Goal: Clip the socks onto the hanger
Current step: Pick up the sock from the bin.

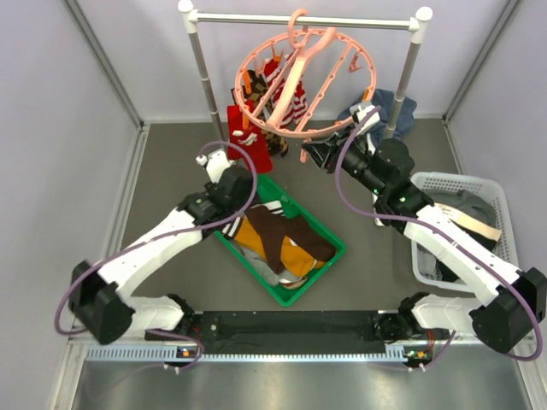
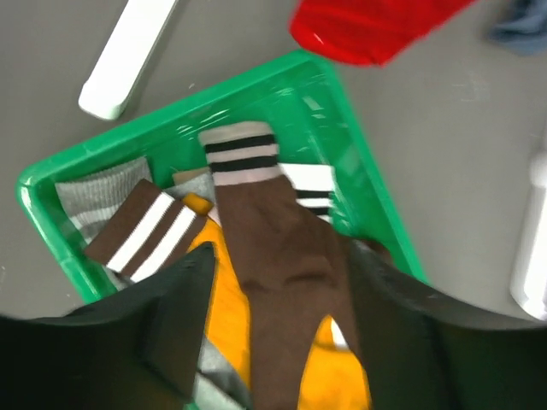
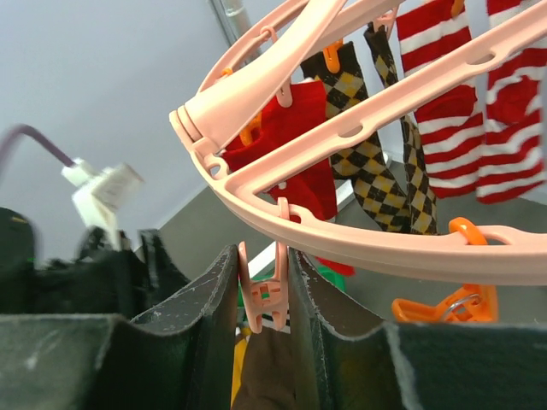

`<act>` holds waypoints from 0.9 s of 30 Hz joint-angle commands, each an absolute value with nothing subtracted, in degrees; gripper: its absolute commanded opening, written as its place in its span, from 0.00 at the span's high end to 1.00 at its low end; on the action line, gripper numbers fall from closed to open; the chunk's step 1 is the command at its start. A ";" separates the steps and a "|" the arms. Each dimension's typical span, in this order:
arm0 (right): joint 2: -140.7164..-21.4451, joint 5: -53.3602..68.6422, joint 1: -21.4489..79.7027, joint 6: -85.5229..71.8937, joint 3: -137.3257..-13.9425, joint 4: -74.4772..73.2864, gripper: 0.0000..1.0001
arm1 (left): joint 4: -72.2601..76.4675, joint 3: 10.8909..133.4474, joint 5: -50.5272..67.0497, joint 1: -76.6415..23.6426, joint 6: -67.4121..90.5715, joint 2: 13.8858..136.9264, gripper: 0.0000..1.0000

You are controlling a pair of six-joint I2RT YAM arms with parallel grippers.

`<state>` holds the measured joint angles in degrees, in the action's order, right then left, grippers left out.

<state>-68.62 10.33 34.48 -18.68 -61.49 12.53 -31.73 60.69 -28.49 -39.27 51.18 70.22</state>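
Observation:
The pink hanger [image 1: 289,85] hangs from the rail. Red [image 3: 291,137], argyle [image 3: 376,162] and red-and-white striped [image 3: 444,85] socks are clipped to the hanger [image 3: 385,235]. My right gripper [image 3: 263,256], seen at the ring's near edge [image 1: 312,154], is shut on a pink clip [image 3: 263,295] under the ring. Loose socks lie in the green tray [image 2: 171,128]: a dark brown sock [image 2: 265,213], a mustard one [image 2: 226,290] and a brown one with white stripes [image 2: 141,235]. My left gripper [image 2: 278,256] is well above the tray [image 1: 244,209], open, a finger on each side of the dark brown sock.
A silver rail [image 1: 299,19] on two posts carries the hanger. A blue-grey cloth [image 1: 397,107] lies by the right post. A white basket [image 1: 461,196] with garments stands at the right. A red sock [image 2: 367,26] hangs just beyond the tray's far corner.

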 commanded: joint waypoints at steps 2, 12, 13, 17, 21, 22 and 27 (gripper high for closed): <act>-67.85 10.73 35.95 -16.88 -59.77 9.31 1.00 | -27.78 64.86 -34.36 -39.64 54.76 83.19 0.42; -67.94 11.07 35.95 -15.65 -58.89 9.58 1.00 | -32.70 76.02 -38.32 -37.09 54.85 104.49 0.63; -68.03 11.25 35.95 -15.56 -58.80 9.58 1.00 | -32.78 76.63 -38.15 -36.48 54.93 105.28 0.63; -67.94 11.51 36.04 -15.38 -58.54 9.84 1.00 | -32.61 76.91 -38.06 -34.90 55.55 108.97 0.64; -68.12 11.60 35.95 -15.29 -58.36 9.93 1.00 | -33.22 77.25 -35.08 -34.10 55.37 111.97 0.66; -68.29 11.51 36.03 -15.29 -58.36 9.93 1.00 | -33.31 77.17 -33.85 -34.28 55.28 112.58 0.66; -68.29 11.08 35.95 -15.20 -58.10 9.84 1.00 | -33.84 76.90 -30.33 -34.28 54.85 114.52 0.71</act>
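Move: The brown sock's striped cuff, in the green bin, lies about 9 cm ahead of the left hand, neither left nor right, and some 18 cm below. At much the same height, a white-striped brown cuff lies roughly 5 cm to the hand's left and 3 cm ahead; a black-and-white cuff lies 5 cm right and 8 cm ahead. From the right hand, the aimed-at cuff is about 7 cm ahead, 13 cm left and 35 cm below. Left hand sinks some 17 cm, reaching about 8 cm forward to the brown sock's striped cuff, fingers narrowing partway. ##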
